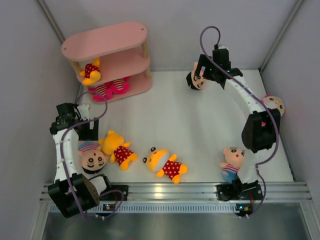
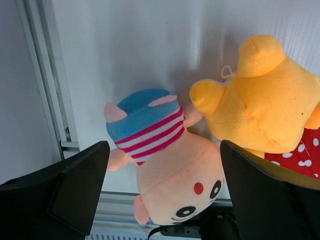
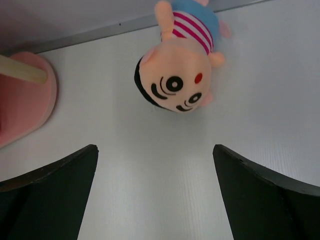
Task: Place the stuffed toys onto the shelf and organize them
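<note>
The pink shelf (image 1: pixel 107 55) stands at the back left, with a yellow bear (image 1: pixel 91 71) on its middle board and a pink striped doll (image 1: pixel 110 89) on the bottom board. My left gripper (image 1: pixel 88 136) is open, and its fingers hover above the table by the legs of a striped-shirt boy doll (image 2: pixel 170 175) that lies against another yellow bear (image 2: pixel 265 105). My right gripper (image 3: pixel 155 150) is open and empty, just short of a black-haired boy doll (image 3: pixel 175 85) lying on the table. A third bear (image 1: pixel 167 164) and another boy doll (image 1: pixel 232 161) lie near the front.
A doll with a pink cap (image 1: pixel 274 104) lies at the right edge behind the right arm. The shelf's base (image 3: pixel 30 100) sits left of the right gripper. Grey walls close in the table, and an aluminium rail (image 1: pixel 170 190) runs along its front.
</note>
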Controlling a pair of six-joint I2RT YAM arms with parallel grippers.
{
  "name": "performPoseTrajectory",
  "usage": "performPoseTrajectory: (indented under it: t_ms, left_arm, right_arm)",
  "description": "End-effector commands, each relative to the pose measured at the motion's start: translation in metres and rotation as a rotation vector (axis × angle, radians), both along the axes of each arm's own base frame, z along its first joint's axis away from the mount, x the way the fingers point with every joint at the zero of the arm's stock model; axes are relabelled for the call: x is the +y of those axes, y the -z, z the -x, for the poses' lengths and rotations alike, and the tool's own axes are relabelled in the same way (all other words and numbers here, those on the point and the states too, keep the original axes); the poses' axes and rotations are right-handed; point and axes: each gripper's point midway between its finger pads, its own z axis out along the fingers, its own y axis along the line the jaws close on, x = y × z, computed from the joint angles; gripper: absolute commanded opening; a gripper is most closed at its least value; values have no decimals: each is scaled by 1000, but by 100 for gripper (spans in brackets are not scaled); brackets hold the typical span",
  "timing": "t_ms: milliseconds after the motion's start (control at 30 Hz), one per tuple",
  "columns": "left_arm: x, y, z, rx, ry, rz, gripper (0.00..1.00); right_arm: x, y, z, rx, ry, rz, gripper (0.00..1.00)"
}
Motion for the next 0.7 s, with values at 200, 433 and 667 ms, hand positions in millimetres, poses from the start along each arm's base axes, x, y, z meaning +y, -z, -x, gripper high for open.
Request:
performPoseTrajectory:
  t_ms: [200,433,667]
  left_arm:
    - [8,-16,-23,-56,-13,-3,98]
    - [6,-17,-30,-55,3,18,98]
    - [4,-25,-35,-83,-14,37,98]
  right_arm:
    - [23,64,-119,-18,-10,55,99]
    - [6,116,-138,19,75,146,97]
    - [-1,147,-138,69,84,194,14]
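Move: The black-haired stuffed toy lies by the back wall, about 15 cm ahead of the open right hand, neither left nor right of it, and some 17 cm below. The pink shelf's middle is roughly 50 cm to that hand's left and 8 cm ahead; the pink-hatted toy sits about 38 cm to its right and 6 cm back. From the left hand the black-haired toy is some 43 cm ahead and 57 cm right. Forward and down together, each about 13 cm, the right hand swoops with open fingers onto the black-haired toy's head by the back wall. Once low it only creeps on forward, rolling some 10 degrees so its left side dips, while the fingers close most of the way and pinch the head between the pads. ##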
